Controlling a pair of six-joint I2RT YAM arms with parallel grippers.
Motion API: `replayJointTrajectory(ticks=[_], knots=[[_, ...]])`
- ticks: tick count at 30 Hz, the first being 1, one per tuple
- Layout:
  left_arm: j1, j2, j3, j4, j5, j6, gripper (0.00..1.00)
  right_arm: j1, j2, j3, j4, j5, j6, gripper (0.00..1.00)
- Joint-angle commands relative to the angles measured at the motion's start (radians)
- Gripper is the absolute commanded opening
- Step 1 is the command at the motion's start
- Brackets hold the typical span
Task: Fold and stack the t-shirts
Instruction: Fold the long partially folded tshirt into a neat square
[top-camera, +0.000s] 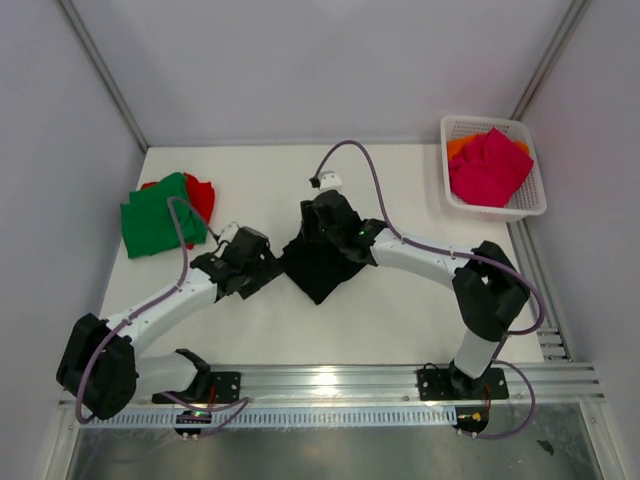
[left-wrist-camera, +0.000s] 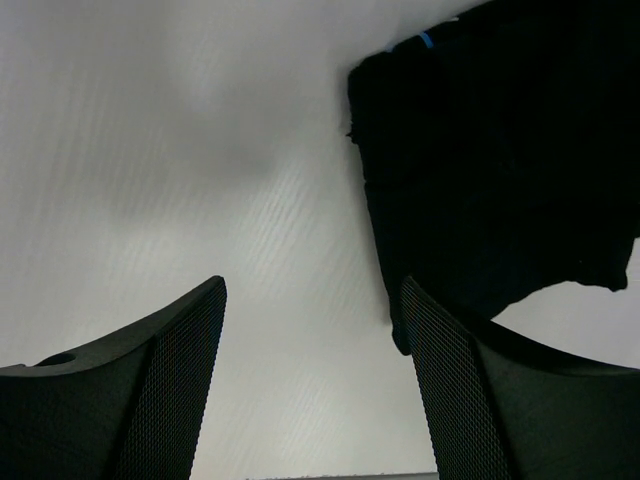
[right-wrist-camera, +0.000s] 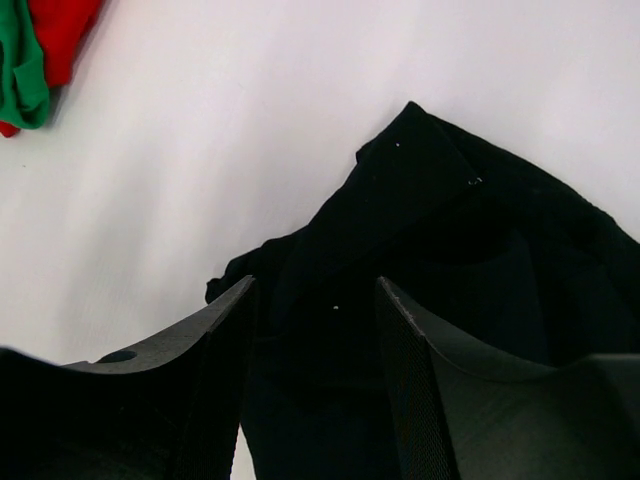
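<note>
A black t-shirt (top-camera: 322, 268) lies bunched in the middle of the table. My right gripper (top-camera: 326, 222) hangs over its far part, jaws open, with black cloth (right-wrist-camera: 450, 220) under and between the fingers (right-wrist-camera: 225, 330); no grip shows. My left gripper (top-camera: 262, 262) is at the shirt's left edge, open, with bare table between its fingers (left-wrist-camera: 190, 340) and the black t-shirt (left-wrist-camera: 500, 160) just past the right one. A folded green t-shirt (top-camera: 160, 218) lies on a red one (top-camera: 203, 195) at the far left. Magenta-pink (top-camera: 490, 168) and orange (top-camera: 458, 147) t-shirts sit in the basket.
A white lattice basket (top-camera: 535, 200) stands at the back right corner. In the right wrist view the green (right-wrist-camera: 22, 60) and red (right-wrist-camera: 62, 30) cloth shows at the top left. White walls close in the table's sides and back; a metal rail runs along the near edge.
</note>
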Motion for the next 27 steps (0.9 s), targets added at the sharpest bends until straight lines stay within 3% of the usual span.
replayJointTrajectory(ticks=[1,7,27], knots=[[-0.042,-0.001,-0.01,0.189,-0.033,-0.073,0.73,0.006,-0.013,0.062,0.033,0.029,-0.007,0.55],[-0.1,0.095,-0.004,0.292,-0.002,-0.082,0.73,0.006,-0.034,0.037,0.033,0.035,0.001,0.55],[-0.166,0.333,0.108,0.352,0.031,-0.083,0.73,-0.005,-0.105,-0.031,0.023,0.071,0.013,0.55]])
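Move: The black t-shirt's middle lies about 13 cm to the left hand's right, some 5 cm ahead and roughly 6 cm below, with its left edge just past the fingers. The green t-shirt is about 24 cm to that hand's left and 15 cm ahead; the red one is 16 cm left and 20 cm ahead, both some 6 cm lower. From the right hand, the black t-shirt's middle is about 5 cm back, 1 cm right and 11 cm below. In over the near-left part of the black t-shirt comes the left hand, still wide open. It travels rightward about 9 cm, level at first and then sinking some 3 cm, with a small drift forward and hardly any turn of the wrist. Whether its fingertips already touch the cloth can't be seen. ##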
